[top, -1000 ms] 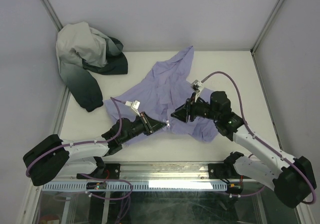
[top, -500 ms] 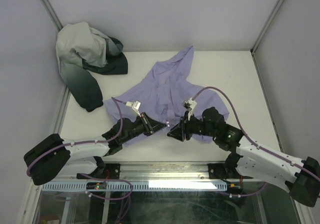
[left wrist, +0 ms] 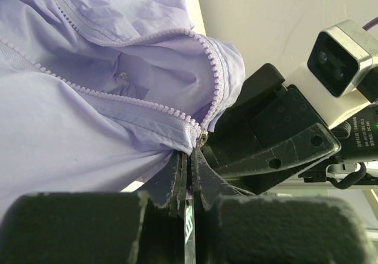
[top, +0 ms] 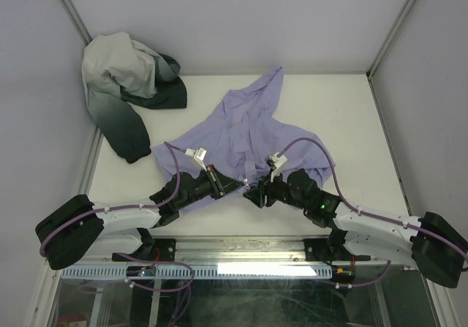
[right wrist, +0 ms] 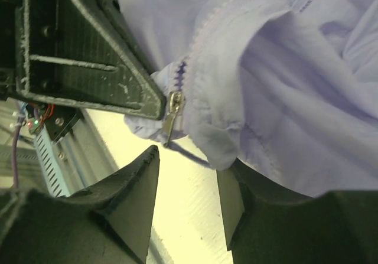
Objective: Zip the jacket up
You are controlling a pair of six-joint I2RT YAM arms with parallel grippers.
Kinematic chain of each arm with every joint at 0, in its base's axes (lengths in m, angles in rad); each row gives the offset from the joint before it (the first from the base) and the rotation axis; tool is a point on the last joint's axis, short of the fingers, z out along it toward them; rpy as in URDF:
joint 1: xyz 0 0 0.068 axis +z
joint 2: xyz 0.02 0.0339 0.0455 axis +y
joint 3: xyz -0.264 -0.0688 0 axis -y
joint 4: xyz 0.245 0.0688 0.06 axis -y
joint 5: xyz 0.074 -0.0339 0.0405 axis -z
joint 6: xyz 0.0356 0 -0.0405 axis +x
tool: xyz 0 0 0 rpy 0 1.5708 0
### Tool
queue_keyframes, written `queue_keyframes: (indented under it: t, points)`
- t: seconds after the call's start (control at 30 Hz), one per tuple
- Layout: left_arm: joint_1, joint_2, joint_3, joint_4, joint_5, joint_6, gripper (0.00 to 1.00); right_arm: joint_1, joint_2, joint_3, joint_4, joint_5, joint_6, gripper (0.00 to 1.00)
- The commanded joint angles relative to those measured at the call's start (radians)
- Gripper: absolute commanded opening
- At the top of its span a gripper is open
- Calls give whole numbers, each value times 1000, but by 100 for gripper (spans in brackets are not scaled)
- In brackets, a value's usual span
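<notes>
The lavender jacket (top: pixel 248 126) lies wrinkled on the white table, its zipper open and running up from the near hem. My left gripper (top: pixel 240 185) is shut on the jacket's hem (left wrist: pixel 177 135) right at the zipper's bottom end, beside the metal slider (left wrist: pixel 202 137). My right gripper (top: pixel 254 192) is open, and its tips face the left gripper. In the right wrist view the zipper pull (right wrist: pixel 172 114) hangs just beyond my open right gripper (right wrist: pixel 188 170), not between the fingers. The left finger (right wrist: pixel 88 57) sits close beside it.
A white-and-dark-green garment (top: pixel 128 85) is heaped in the far left corner. Grey walls close in the table on three sides. The metal rail (top: pixel 241 248) runs along the near edge just below both grippers.
My right arm has swung left and toward the near edge, off the jacket's middle, bringing its open gripper up to the zipper's bottom end. The left arm has barely moved.
</notes>
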Motion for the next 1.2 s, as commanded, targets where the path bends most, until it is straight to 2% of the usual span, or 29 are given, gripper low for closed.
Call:
queue_keyframes:
  t: [0.0,0.13,0.5,0.57,0.7,0.77,1.0,1.03,1.17]
  points:
    - [8,-2,19,51,25,-15,0,7,19,-21,178,112,-25,47]
    - [8,1,21,56,31,-18,0,7,29,-50,240,113,-28,47]
    - [8,21,27,68,40,-24,0,7,107,-50,342,-18,-44,36]
    - [8,24,26,70,41,-26,0,7,124,-45,346,-25,-45,33]
    - [8,23,26,64,37,-22,0,7,117,-46,327,-30,-42,16]
    - [8,20,26,54,34,-14,0,7,92,-38,290,-32,-39,9]
    - [7,7,36,-56,-14,61,0,5,20,92,-9,-32,-39,9]
    - [5,3,36,-74,-24,72,0,5,22,117,-49,-102,-27,0]
    - [-4,-18,38,-129,-57,117,0,-3,46,215,-190,-151,-8,0]
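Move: The zip pull sits just off the right hand's open fingers, about 2 cm to its left, some 1 cm ahead and at about its height. The left gripper's closed tips are roughly 3 cm to the right hand's left and 2 cm ahead, pinching the jacket hem; the jacket's middle spreads about 14 cm ahead, 3 cm left and 8 cm below. From the left hand, the pull is about 2 cm to the right, level with it. Forward about 1.5 cm first, then back and left towards the left gripper, the right hand works its half-open fingers around the zip pull and shuts them on its tab. It then lifts some 2.5 cm, still edging left, while the left hand keeps its pinch on the hem beside the slider and sinks about 2.5 cm, mostly at the end. ##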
